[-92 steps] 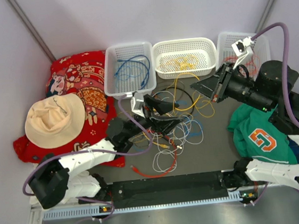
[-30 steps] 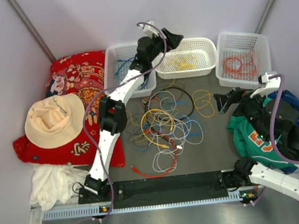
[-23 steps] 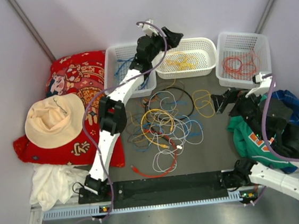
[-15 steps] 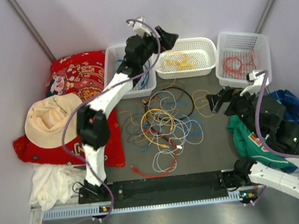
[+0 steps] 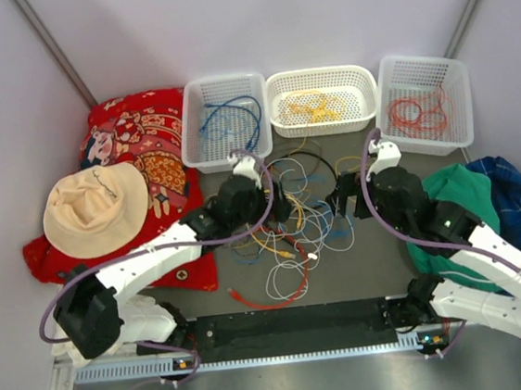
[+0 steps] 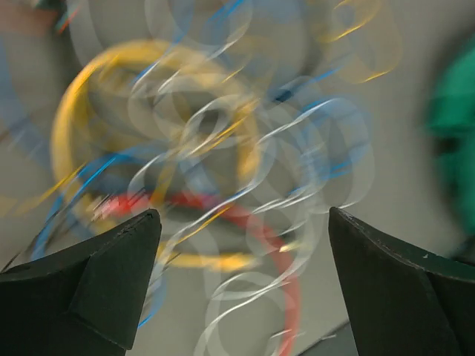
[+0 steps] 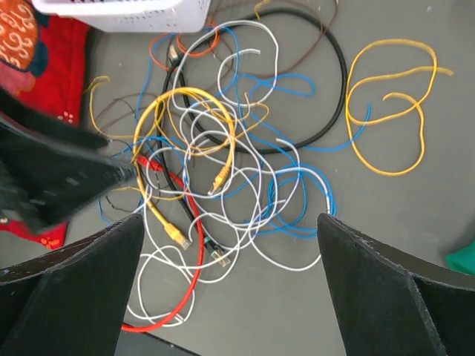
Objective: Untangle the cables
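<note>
The cables [image 5: 294,233] lie in a tangle of yellow, white, blue, black and red loops at the middle of the dark mat. My left gripper [image 5: 278,202] hovers over the tangle's left part, open and holding nothing. The left wrist view is blurred; it shows the cables [image 6: 215,261] below the spread gripper [image 6: 241,222]. My right gripper [image 5: 343,196] hangs open at the tangle's right edge. In the right wrist view the gripper [image 7: 230,221] is above the cables [image 7: 220,178], with a red cable [image 7: 202,245] and a separate yellow loop [image 7: 391,44].
Three white baskets stand at the back: blue cables in the left one [image 5: 189,119], yellow in the middle [image 5: 318,79], orange-red in the right [image 5: 390,97]. A red patterned cloth [image 5: 138,133] and a hat [image 5: 94,208] lie left, green [image 5: 466,201] and blue [image 5: 512,192] clothes right.
The left arm has swung down from above the middle basket to the tangle, and its jaws have opened wide. The right arm has moved left, up to the tangle's edge.
</note>
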Robot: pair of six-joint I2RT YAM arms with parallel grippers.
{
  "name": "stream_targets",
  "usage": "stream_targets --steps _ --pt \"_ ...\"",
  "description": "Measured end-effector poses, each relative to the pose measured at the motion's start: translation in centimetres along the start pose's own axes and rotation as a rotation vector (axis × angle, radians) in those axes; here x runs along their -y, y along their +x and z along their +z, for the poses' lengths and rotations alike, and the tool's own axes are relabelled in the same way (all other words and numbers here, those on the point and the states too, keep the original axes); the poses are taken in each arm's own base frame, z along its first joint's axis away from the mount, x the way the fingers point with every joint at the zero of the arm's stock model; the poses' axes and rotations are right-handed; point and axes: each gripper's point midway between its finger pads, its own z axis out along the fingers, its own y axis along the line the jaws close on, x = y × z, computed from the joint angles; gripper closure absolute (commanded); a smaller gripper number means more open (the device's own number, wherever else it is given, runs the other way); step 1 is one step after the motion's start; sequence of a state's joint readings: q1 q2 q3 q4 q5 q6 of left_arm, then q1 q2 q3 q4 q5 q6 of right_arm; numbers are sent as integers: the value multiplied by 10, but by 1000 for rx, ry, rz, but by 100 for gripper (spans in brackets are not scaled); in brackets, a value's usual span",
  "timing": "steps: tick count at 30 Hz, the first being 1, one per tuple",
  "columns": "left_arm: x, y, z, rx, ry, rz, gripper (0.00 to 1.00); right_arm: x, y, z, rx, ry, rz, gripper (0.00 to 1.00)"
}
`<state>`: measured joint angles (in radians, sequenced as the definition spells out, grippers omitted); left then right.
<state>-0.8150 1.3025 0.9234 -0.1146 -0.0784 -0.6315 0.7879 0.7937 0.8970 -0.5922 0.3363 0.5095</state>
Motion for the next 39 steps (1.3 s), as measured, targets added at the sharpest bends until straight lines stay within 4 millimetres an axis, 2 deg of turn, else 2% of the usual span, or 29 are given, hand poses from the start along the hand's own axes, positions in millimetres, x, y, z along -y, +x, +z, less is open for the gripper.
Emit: stream_targets --steps 1,3,5,7,11,14,17,20,24,25,28,33,36,39 --pt "-23 25 -1 -55 -75 3 2 0 4 1 -9 0 5 1" --pt "-58 51 -7 -113 -199 10 2 1 10 3 -25 0 14 1" --pt "-76 55 -10 -118 -277 14 1 2 17 4 -40 0 24 1" --pt "-84 50 -9 -92 -319 18 1 3 21 5 -49 1 31 1" --pt "-102 47 9 -91 -429 23 2 4 22 2 -47 -1 49 1" --pt "-127 66 30 -155 -518 9 2 4 19 -3 -30 -10 65 1" --pt "-162 86 38 -224 -604 -35 2 5 18 -8 -22 -13 75 1" --pt "-170 74 43 -188 -604 -97 7 7 18 -12 -21 -12 82 1" --pt "-174 66 46 -169 -592 -137 36 8 19 -12 -21 -8 83 1" --pt "-172 67 47 -176 -578 -139 63 9 20 -12 -23 -6 82 1" --pt "-163 73 51 -208 -528 -152 100 10 24 -10 -33 1 80 1" --pt "-148 81 57 -255 -433 -134 100 11 25 -10 -33 1 80 2" --pt "-132 89 58 -279 -342 -108 100 12 25 -11 -36 5 75 2" --pt "-110 92 40 -285 -215 -95 100 14 21 -16 -28 11 61 1"
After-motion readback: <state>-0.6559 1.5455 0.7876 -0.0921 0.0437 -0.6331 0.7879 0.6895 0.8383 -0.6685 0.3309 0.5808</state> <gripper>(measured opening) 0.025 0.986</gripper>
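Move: The strands at the tangle's left edge, a yellow cable with thin blue and black ones beside it, lie about 8 cm left of the left hand, 4 cm ahead and some 16 cm below. At about the same depth, the red cable's plug lies 7 cm left of the hand and level with it, and the thick yellow cable's near plug some 8 cm back and 1 cm right. From the right hand the strands are about 26 cm left, 9 cm ahead and 21 cm below. With its fingers wide open, the left hand sinks some 16 cm while swinging about 10 cm left and a little forward to the tangle's left edge, the wrist tipping further down and turning counter-clockwise by some 20 degrees. There it shuts fully and pinches the yellow cable together with thin blue and black strands, then drags them about 4 cm back and 5 cm right, counted from when the fingers begin to close, rising a centimetre or two and turning back clockwise, while the open right hand eases slightly back and down. ##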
